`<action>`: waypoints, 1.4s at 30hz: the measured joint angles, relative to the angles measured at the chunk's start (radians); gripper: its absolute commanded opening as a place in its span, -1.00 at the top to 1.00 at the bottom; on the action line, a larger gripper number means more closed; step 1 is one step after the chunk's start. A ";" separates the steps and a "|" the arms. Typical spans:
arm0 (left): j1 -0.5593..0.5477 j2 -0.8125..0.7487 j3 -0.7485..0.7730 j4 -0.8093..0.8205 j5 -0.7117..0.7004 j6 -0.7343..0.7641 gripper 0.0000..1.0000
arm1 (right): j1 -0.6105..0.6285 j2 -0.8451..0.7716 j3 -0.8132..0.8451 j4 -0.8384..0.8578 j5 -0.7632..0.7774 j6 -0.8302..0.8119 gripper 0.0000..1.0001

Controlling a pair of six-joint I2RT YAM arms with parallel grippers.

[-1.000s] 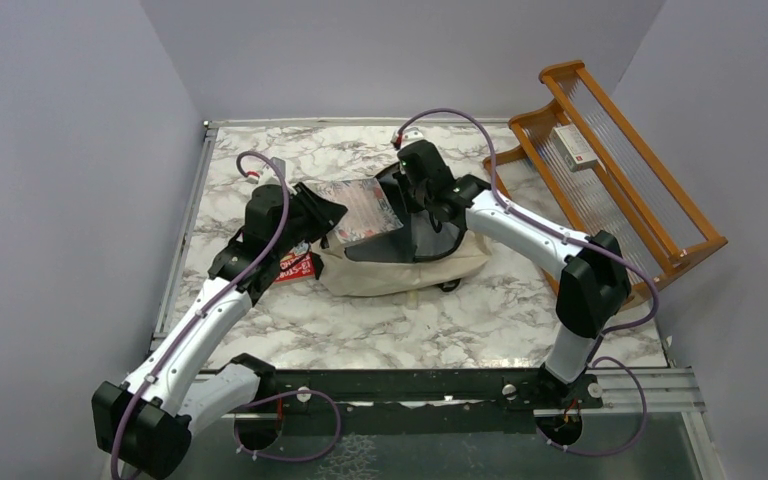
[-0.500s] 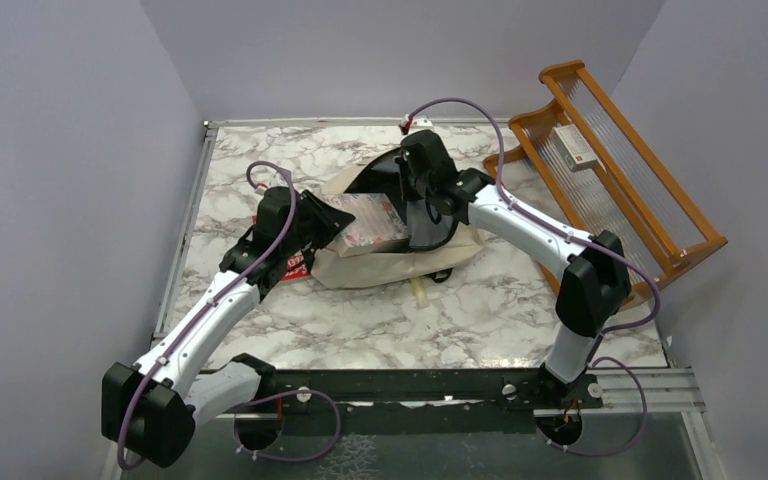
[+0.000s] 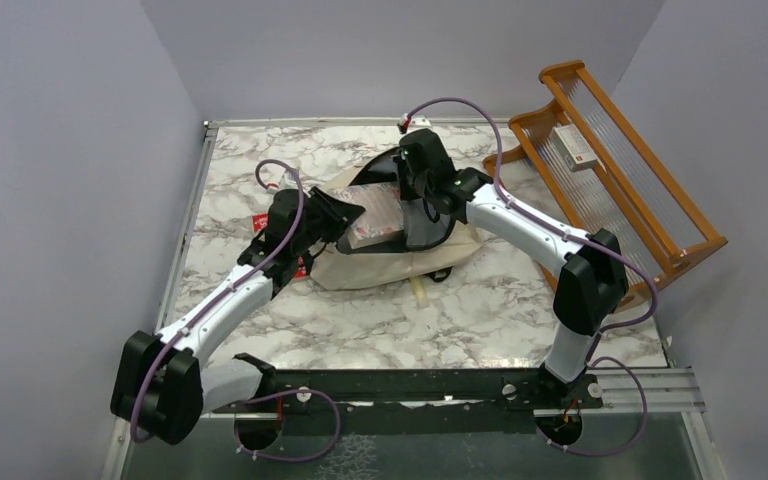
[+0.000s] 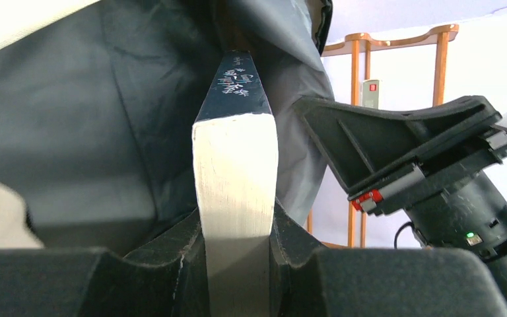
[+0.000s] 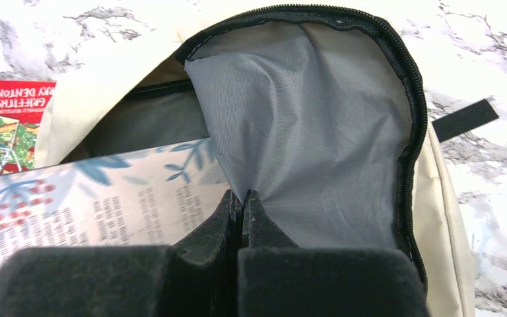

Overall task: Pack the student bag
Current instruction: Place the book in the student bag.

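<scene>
The student bag (image 3: 390,262) is a beige backpack lying mid-table with its mouth held open. My right gripper (image 3: 415,195) is shut on the grey lining of the raised flap (image 5: 317,125), pinching the fabric at its fingertips (image 5: 241,198). My left gripper (image 3: 343,215) is shut on a thick book with a floral cover (image 3: 372,222). In the left wrist view its pale page edge (image 4: 236,172) stands between my jaws, and its far end is inside the bag's grey interior (image 4: 92,119). The book's cover (image 5: 105,205) lies under the flap in the right wrist view.
A red-covered book (image 5: 10,125) lies on the marble table beside the bag's left side, partly under my left arm (image 3: 298,266). A wooden rack (image 3: 610,170) holding a small box (image 3: 575,146) stands at the right. Grey walls close in left and behind.
My left arm has pushed the floral book rightward, deeper into the bag's mouth. The right gripper lifted the flap back and has since held still.
</scene>
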 measured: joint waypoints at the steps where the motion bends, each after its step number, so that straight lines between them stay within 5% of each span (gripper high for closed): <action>1: -0.002 0.025 -0.004 0.041 0.003 0.000 1.00 | 0.000 0.000 0.000 0.003 -0.007 0.004 0.99; 9: -0.024 0.222 0.000 0.269 0.031 0.013 1.00 | 0.000 0.000 0.000 0.013 -0.055 0.035 0.99; 26: -0.113 0.661 0.194 0.486 0.079 0.029 1.00 | -0.004 -0.019 -0.031 0.036 -0.077 0.075 0.99; 27: -0.115 0.678 0.208 0.492 0.085 0.029 0.94 | -0.004 -0.024 -0.036 0.037 -0.073 0.075 0.99; 32: -0.121 0.757 0.272 0.521 0.124 0.042 -0.03 | -0.004 -0.051 -0.069 0.047 -0.039 0.071 0.99; 36: -0.121 0.789 0.288 0.542 0.158 0.055 -0.41 | -0.010 -0.063 -0.092 0.053 -0.017 0.064 0.99; 38: -0.121 0.798 0.289 0.545 0.170 0.063 -0.88 | -0.018 -0.068 -0.099 0.057 -0.016 0.063 0.99; 42: -0.121 0.808 0.289 0.534 0.180 0.073 -0.97 | -0.039 -0.072 -0.106 0.060 -0.016 0.060 0.99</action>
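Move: My left hand still grips the end of the book. The middle of the student bag's opening lies about 10 cm to the right, 7 cm ahead and some 12 cm below. From the same hand, the grey lining flap pinched by my right hand is about 9 cm right and 6 cm ahead, near level; the red book lies 16 cm left, 3 cm ahead, and the yellow marker 12 cm right, 8 cm back, both 20 cm down. From my right hand, the opening's middle is roughly 12 cm straight below. I carry the book to the right, down and forward into the bag with my left hand, about 14 cm across and 10 cm down, feeding it under the lining flap while the hand turns nearly 20 degrees clockwise. Near the bottom I open those fingers wide and let go. My right hand keeps the lining pinched up, drifting slightly left, then some 3 cm back right. ##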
